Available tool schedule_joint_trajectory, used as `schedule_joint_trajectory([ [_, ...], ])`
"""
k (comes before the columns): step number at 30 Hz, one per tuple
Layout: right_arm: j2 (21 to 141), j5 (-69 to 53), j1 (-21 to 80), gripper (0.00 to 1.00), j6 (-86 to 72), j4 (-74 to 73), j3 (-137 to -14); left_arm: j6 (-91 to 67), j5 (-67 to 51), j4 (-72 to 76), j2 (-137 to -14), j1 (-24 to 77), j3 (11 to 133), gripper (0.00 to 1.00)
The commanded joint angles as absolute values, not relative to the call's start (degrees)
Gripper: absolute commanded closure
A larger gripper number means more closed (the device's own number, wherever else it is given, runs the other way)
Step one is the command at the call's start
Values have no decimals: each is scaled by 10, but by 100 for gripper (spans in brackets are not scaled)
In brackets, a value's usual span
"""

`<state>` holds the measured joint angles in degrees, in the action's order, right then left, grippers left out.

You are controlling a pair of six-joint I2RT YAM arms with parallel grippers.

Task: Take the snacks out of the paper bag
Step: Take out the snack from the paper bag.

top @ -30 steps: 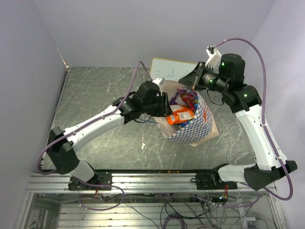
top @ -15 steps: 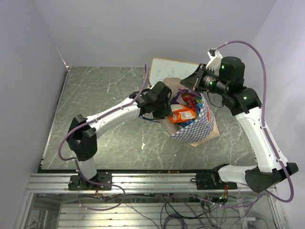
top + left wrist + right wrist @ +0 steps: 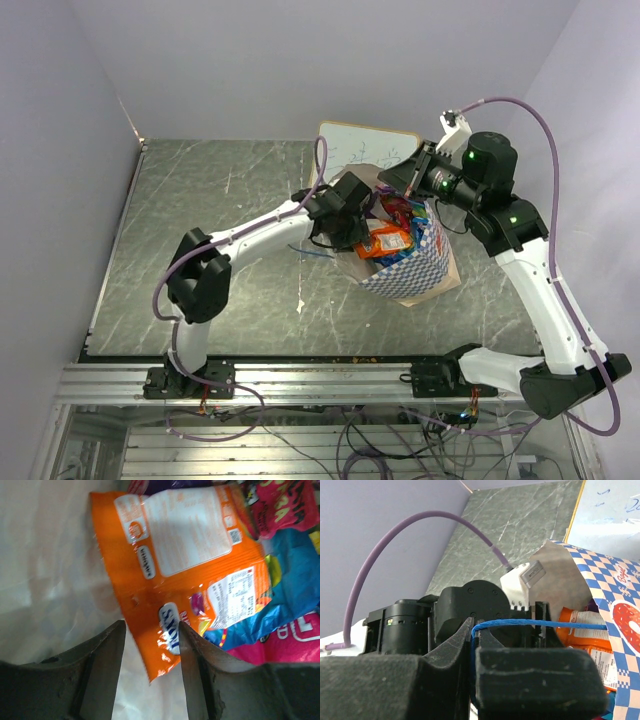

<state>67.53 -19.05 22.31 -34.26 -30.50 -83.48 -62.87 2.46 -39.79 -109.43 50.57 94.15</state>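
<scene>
The paper bag (image 3: pixel 405 272) stands at mid-table, mouth up, its checked band facing the near edge. Snacks fill it: an orange packet (image 3: pixel 385 240) on top, red and purple ones (image 3: pixel 398 208) behind. My left gripper (image 3: pixel 364 216) reaches into the mouth from the left. In the left wrist view it (image 3: pixel 151 630) is open, and the lower corner of the orange packet (image 3: pixel 175 555) lies between the jaws, with a blue packet (image 3: pixel 295 580) and a pink-red packet (image 3: pixel 282 505) beyond. My right gripper (image 3: pixel 476 629) is shut on the bag's blue cord handle (image 3: pixel 545 624) at the far rim.
A white signboard (image 3: pixel 360 146) stands upright just behind the bag. The second blue cord handle (image 3: pixel 310 250) trails on the table left of the bag. Purple walls close the table on the left, back and right.
My left arm has pushed down, into the bag's mouth, and its jaws have widened a little. The right gripper has stayed in place with the handle still pinched.
</scene>
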Motion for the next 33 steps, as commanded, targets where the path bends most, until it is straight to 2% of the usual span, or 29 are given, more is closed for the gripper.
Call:
schedule_joint_trajectory([
  [1, 656, -202, 227, 100, -348, -269, -827, -627, -8, -365, -1129, 506, 986, 43],
  [4, 653, -197, 227, 100, -346, -270, -823, -620, -37, -361, -1151, 501, 1008, 50],
  [8, 647, -189, 227, 100, -339, -276, -818, -584, -45, -341, -1146, 497, 1029, 67],
  [12, 645, -174, 227, 100, -317, -294, -824, -577, -60, -304, -1116, 488, 1011, 91],
  [22, 649, -77, 227, 100, -247, -375, -870, -576, -123, -253, -1056, 467, 1007, 93],
  [33, 662, 113, 227, 100, -165, -466, -951, -488, -104, -347, -1025, 464, 1152, 93],
])
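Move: The orange packet lies low in the paper bag, its middle about 5 cm to the left hand's right, 2 cm ahead and 3 cm below, the near corner already between the open fingers. A purple packet lies some 8 cm ahead of that hand and 2 cm right, red packets about 8 cm ahead and 9 cm right, a blue packet roughly 3 cm back and 8 cm right. The right hand, holding the blue handle, has the orange packet about 5 cm right, 2 cm ahead and 27 cm below. The left fingers shut on the orange packet's near corner after easing about 3 cm right and slightly forward, then pull it up some 14 cm with little sideways drift, the fingers swinging up towards the right, less steep. The right hand keeps its pinch on the blue handle, dips slightly, then draws it about 7 cm right while turning clockwise and rolling left side down. ##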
